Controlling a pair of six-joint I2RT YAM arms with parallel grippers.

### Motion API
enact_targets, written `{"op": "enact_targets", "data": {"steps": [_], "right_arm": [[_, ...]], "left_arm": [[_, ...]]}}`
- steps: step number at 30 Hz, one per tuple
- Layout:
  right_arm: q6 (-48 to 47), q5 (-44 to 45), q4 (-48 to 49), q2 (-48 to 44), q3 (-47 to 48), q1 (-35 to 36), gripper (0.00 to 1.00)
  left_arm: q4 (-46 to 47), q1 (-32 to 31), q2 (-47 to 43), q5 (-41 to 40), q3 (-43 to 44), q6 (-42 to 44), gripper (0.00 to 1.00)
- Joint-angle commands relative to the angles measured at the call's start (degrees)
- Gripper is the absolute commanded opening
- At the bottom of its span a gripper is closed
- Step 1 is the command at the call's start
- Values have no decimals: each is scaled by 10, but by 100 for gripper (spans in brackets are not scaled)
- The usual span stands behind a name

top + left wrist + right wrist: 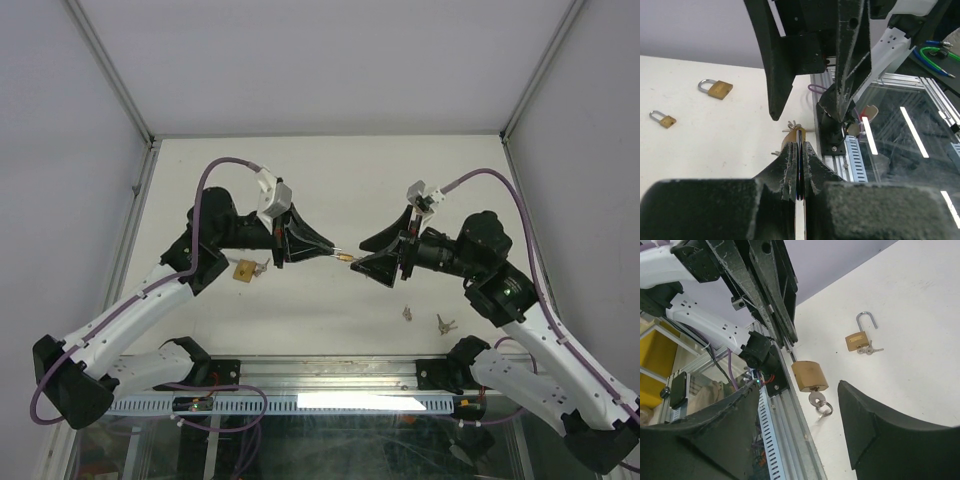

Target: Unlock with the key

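Observation:
A brass padlock (345,258) hangs in mid-air between the two arms. My left gripper (333,252) is shut on its top end, and in the left wrist view the left gripper (799,146) pinches a thin dark edge with the brass padlock (794,137) just past the tips. Seen from the right wrist, the padlock (810,375) has the key (816,398) in its bottom, a key ring (824,408) dangling from it. My right gripper (799,386) stands open, its fingers apart on either side of the key and not touching it; it is also visible from above (360,256).
A second brass padlock (244,270) with a raised shackle and keys lies on the table under the left arm (859,339). Two more padlocks (715,88) (663,119) lie on the white table. Small metal items (407,313) (444,323) lie near the aluminium rail (330,375) at the front.

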Motion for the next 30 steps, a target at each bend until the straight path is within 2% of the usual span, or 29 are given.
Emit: {"op": "enact_targets", "data": {"steps": [1,4,6,10,13,20,23,27,30], "right_arm": [[-50,-22,35,-1,4,1,67],[-64,8,23,-11,3,2,68],[-74,42,2,-16,2,2,69],[-77,69,-15,-20,-12,1,69],[-73,82,-17,-21,-23,1,69],[-56,131,4,-17,-67,1,69],[-60,142,14,9,-69,1,69],[-79,146,1,61,-41,-1,70],[-89,146,-9,95,-18,-5,70]], "left_arm": [[27,19,-8,-37,-11,-48,0],[-14,62,-3,-81,-30,-32,0],[-29,117,13,-86,-44,-42,0],[-4,223,64,-65,-76,-40,0],[6,261,113,-61,-81,-19,0],[91,285,283,-25,-31,-41,0],[106,285,351,-18,4,-97,0],[121,284,415,-19,6,-174,0],[131,289,453,-51,8,-205,0]]}}
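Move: The left hand grips the small padlock's shackle, its body some 4 cm to that hand's right. It is bound for bare table about 22 cm ahead, 9 cm left and 32 cm below. The unlocked big padlock lies roughly 10 cm ahead and 22 cm left of the left hand, on the table. From the empty, open right hand, the held small padlock is about 5 cm left and 1 cm ahead, at its height. The left hand keeps its fingers shut on the shackle and carries the small padlock, key still in it, away from the right hand, down about 25 cm and forward some 22, with 10 cm to the left, towards the bare table beyond and to the right of the big padlock, while it swings counter-clockwise by roughly 35 degrees and tips its fingers downward. The right hand, already clear of the key, stays wide open and sinks about 10 cm with some 5 cm forward, turning slightly clockwise. ##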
